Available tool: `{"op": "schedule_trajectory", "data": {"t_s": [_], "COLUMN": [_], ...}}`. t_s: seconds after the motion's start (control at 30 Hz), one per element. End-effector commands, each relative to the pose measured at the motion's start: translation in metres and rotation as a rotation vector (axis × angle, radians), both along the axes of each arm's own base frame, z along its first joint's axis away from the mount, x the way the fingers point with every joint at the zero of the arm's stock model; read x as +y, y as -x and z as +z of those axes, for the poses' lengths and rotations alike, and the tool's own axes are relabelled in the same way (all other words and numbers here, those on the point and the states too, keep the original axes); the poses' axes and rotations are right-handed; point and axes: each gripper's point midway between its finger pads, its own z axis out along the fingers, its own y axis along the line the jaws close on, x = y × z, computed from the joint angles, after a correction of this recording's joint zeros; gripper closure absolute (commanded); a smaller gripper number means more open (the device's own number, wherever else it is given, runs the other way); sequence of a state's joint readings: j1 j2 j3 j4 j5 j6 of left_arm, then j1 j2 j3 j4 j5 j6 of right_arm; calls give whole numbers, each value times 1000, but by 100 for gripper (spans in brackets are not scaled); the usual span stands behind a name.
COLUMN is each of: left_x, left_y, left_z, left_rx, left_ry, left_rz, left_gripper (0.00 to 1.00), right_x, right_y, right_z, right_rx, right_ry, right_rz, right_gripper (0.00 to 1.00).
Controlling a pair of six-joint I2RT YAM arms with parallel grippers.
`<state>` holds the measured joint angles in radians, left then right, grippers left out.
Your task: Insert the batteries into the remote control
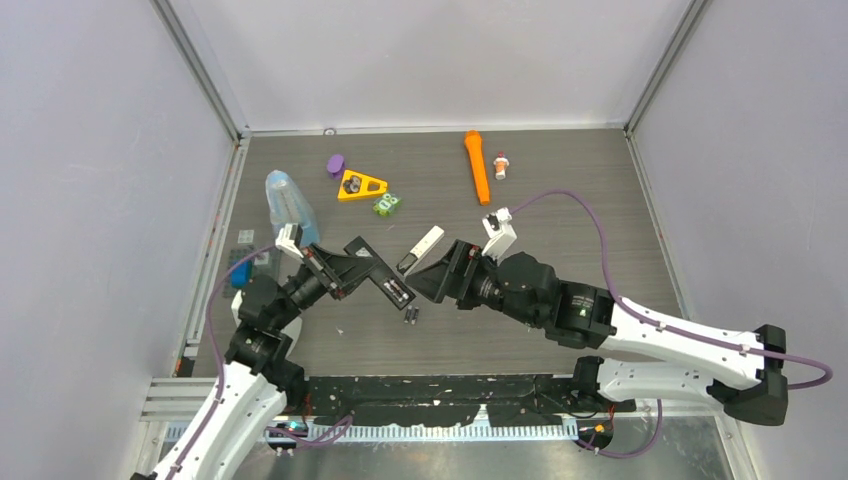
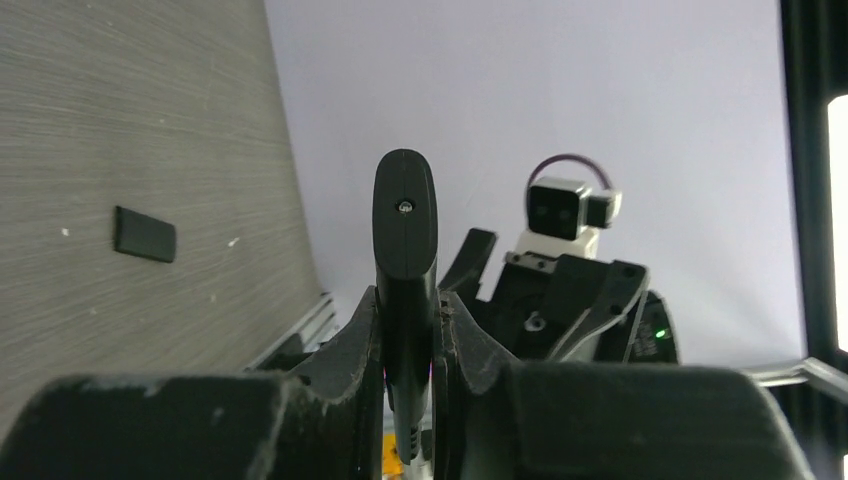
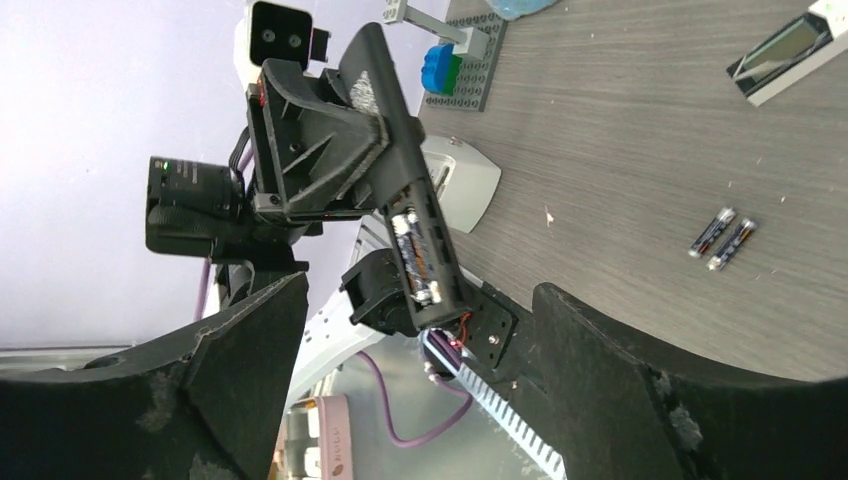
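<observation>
My left gripper point(image 1: 372, 268) point(image 2: 408, 310) is shut on a black remote control point(image 1: 396, 290) point(image 2: 405, 215), held off the table with its end sticking out past the fingers. In the right wrist view the remote control point(image 3: 400, 170) shows an open compartment with two batteries point(image 3: 416, 250) seated in it. Two more batteries point(image 1: 411, 316) point(image 3: 722, 238) lie side by side on the table just below the grippers. My right gripper point(image 1: 420, 282) point(image 3: 420, 300) stands open right in front of the remote's end, with nothing between its fingers.
A white bar with a glassy face point(image 1: 425, 245) point(image 3: 785, 55) lies beyond the grippers. A small flat black plate point(image 2: 145, 233) lies on the table. At the back are an orange torch point(image 1: 477, 165), a yellow triangle point(image 1: 361, 186), a green block point(image 1: 386, 205) and a clear bag point(image 1: 288, 205).
</observation>
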<state>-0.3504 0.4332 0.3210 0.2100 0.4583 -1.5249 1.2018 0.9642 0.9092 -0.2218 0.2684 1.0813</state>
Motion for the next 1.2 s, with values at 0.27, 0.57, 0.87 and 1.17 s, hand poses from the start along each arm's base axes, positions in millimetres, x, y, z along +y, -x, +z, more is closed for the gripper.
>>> {"op": "schedule_trajectory", "data": {"t_s": [0.27,0.57,0.87,1.17], "left_x": [-10,3,6,6], "left_y": [22,7,-2,-1], "left_z": [29,0,-24,-18], "left_rx": [-399,-283,-169,-196], "left_ry": [-236,-330,-374,-379], "left_rz": [-115,-11,6,-5], "left_gripper": [100,100,100,100], "right_x": [-57,-123,-140,-152], "right_y": [-31,-59,-79,-85], "right_z": [-40,-153,-195,-239], "right_rx": [-165,-63,-116,-78], "right_ry": [431,907,1217,1333], "right_rz": [28,217,449,765], "right_gripper": [13,8,7,10]}}
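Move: The battery cover lies on the table some 27 cm below the open right hand, about 14 cm to its right and 9 cm farther out. Two loose batteries lie roughly 17 cm left and 6 cm nearer than the cover; the white box is about 15 cm left and 10 cm beyond it. The remote is about 9 cm left and 4 cm ahead of the right hand, at its height. From the left hand the cover is about 24 cm right, 5 cm ahead and 26 cm down. Towards the battery cover on the table, the empty right hand swings away from the remote, down some 24 cm, about 15 cm right and 8 cm forward, rolling from pointing sideways to nearly straight down, fingers wide open. The left hand keeps its grip on the remote, rises slightly, then sinks to about 5 cm lower, its left side rolling up about 20 degrees. ##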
